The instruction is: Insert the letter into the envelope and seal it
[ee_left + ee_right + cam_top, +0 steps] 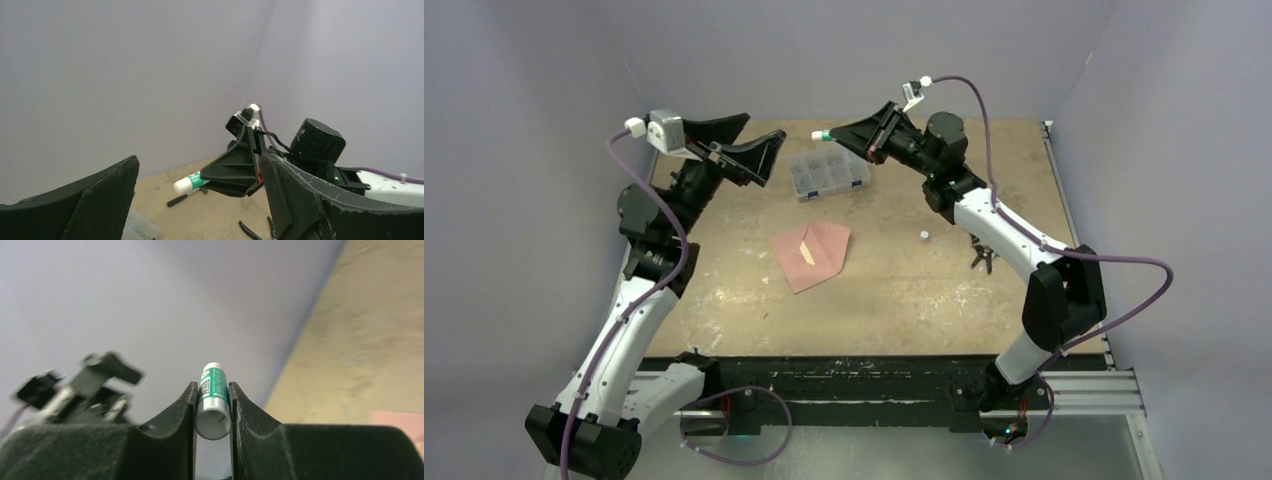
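Observation:
The salmon-pink envelope (816,256) lies flat mid-table with a narrow pale strip across its middle; I cannot tell whether that strip is the letter, which otherwise is hidden. My right gripper (836,131) hangs high over the table's back, shut on a green-and-white glue stick (214,404) whose white cap (821,134) juts out past the fingertips. In the right wrist view the right gripper (212,390) clamps the stick on both sides. My left gripper (764,130) is raised at the back left, open wide and empty. The left gripper (200,210) faces the glue stick (189,183).
A clear compartment box (827,172) stands behind the envelope, under the two grippers. Black pliers (982,258) lie at the right and a small white piece (923,235) beside them. A black-handled tool (182,199) rests near the back wall. Purple walls close in three sides.

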You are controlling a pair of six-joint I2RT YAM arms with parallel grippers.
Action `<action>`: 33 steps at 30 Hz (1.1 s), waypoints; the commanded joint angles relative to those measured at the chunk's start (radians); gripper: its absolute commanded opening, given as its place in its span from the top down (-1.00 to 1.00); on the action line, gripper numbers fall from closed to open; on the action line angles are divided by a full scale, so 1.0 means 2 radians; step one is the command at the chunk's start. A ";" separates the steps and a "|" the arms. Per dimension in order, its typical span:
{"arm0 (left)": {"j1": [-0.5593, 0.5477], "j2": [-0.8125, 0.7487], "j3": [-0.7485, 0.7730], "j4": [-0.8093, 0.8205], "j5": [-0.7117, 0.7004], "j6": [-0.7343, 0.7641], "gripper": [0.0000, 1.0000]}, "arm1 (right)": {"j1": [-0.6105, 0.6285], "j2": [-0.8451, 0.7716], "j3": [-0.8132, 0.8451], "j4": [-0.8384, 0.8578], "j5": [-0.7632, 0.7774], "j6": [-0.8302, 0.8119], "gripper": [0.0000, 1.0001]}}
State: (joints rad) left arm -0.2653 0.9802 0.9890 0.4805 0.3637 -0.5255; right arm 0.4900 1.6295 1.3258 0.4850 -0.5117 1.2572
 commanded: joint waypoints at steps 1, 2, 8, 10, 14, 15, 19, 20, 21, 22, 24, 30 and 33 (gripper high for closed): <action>0.005 -0.003 0.016 -0.112 -0.092 0.045 -0.76 | 0.008 -0.014 0.033 -0.149 0.108 -0.202 1.00; 0.005 0.002 0.020 -0.133 -0.099 0.043 -0.73 | 0.011 -0.013 0.032 -0.160 0.126 -0.222 1.00; 0.005 0.068 0.051 -0.310 -0.125 0.038 -0.33 | 0.083 0.014 0.043 -0.216 0.250 -0.336 1.00; 0.007 0.107 0.060 -0.369 -0.125 0.033 -0.04 | 0.109 0.021 0.040 -0.228 0.286 -0.357 1.00; 0.021 0.187 0.070 -0.450 -0.152 0.034 0.43 | 0.160 0.031 0.003 -0.217 0.365 -0.389 1.00; 0.030 0.203 0.067 -0.457 -0.152 0.033 0.54 | 0.172 0.035 -0.009 -0.209 0.376 -0.396 1.00; 0.059 0.268 0.051 -0.444 -0.075 0.008 1.00 | 0.214 0.052 -0.033 -0.190 0.401 -0.421 1.00; 0.060 0.285 0.046 -0.433 -0.057 0.004 1.00 | 0.224 0.057 -0.033 -0.190 0.413 -0.428 1.00; 0.060 0.300 0.040 -0.418 -0.045 -0.003 1.00 | 0.231 0.064 -0.029 -0.195 0.421 -0.432 1.00; 0.060 0.316 0.038 -0.405 -0.032 -0.008 1.00 | 0.235 0.070 -0.024 -0.202 0.429 -0.434 1.00; 0.059 0.346 0.041 -0.385 -0.014 -0.010 1.00 | 0.242 0.082 -0.017 -0.216 0.437 -0.438 1.00; 0.058 0.397 0.047 -0.337 0.014 -0.032 1.00 | 0.261 0.119 -0.002 -0.234 0.445 -0.448 1.00; 0.057 0.420 0.048 -0.330 0.009 -0.046 1.00 | 0.266 0.142 0.020 -0.242 0.449 -0.446 1.00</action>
State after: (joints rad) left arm -0.1463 1.7836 1.0729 -0.2619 0.3439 -0.5663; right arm 1.0069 1.8812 1.2869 0.0166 0.3328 0.3878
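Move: The pink envelope with the letter in it lies about 5 cm ahead of my empty left hand, 2 cm to its right and some 47 cm below. From my right hand, which already holds the glue stick, it lies about 6 cm left, 2 cm back and 39 cm down. The clear parts box stands some 21 cm farther out than the envelope and 3 cm right of it; the small white cap lies about 24 cm right of the envelope and 5 cm farther out. I bring both hands down over the envelope together. My left drops some 43 cm and moves 8 cm forward, tipping about 80 degrees until its fingers point down, and shuts them empty on the way, ending close over the envelope's left part. My right, keeping its grip on the glue stick, sinks about 27 cm, first edging forward, then drawing back and left, as it tips its fingers down towards the letter strip. ##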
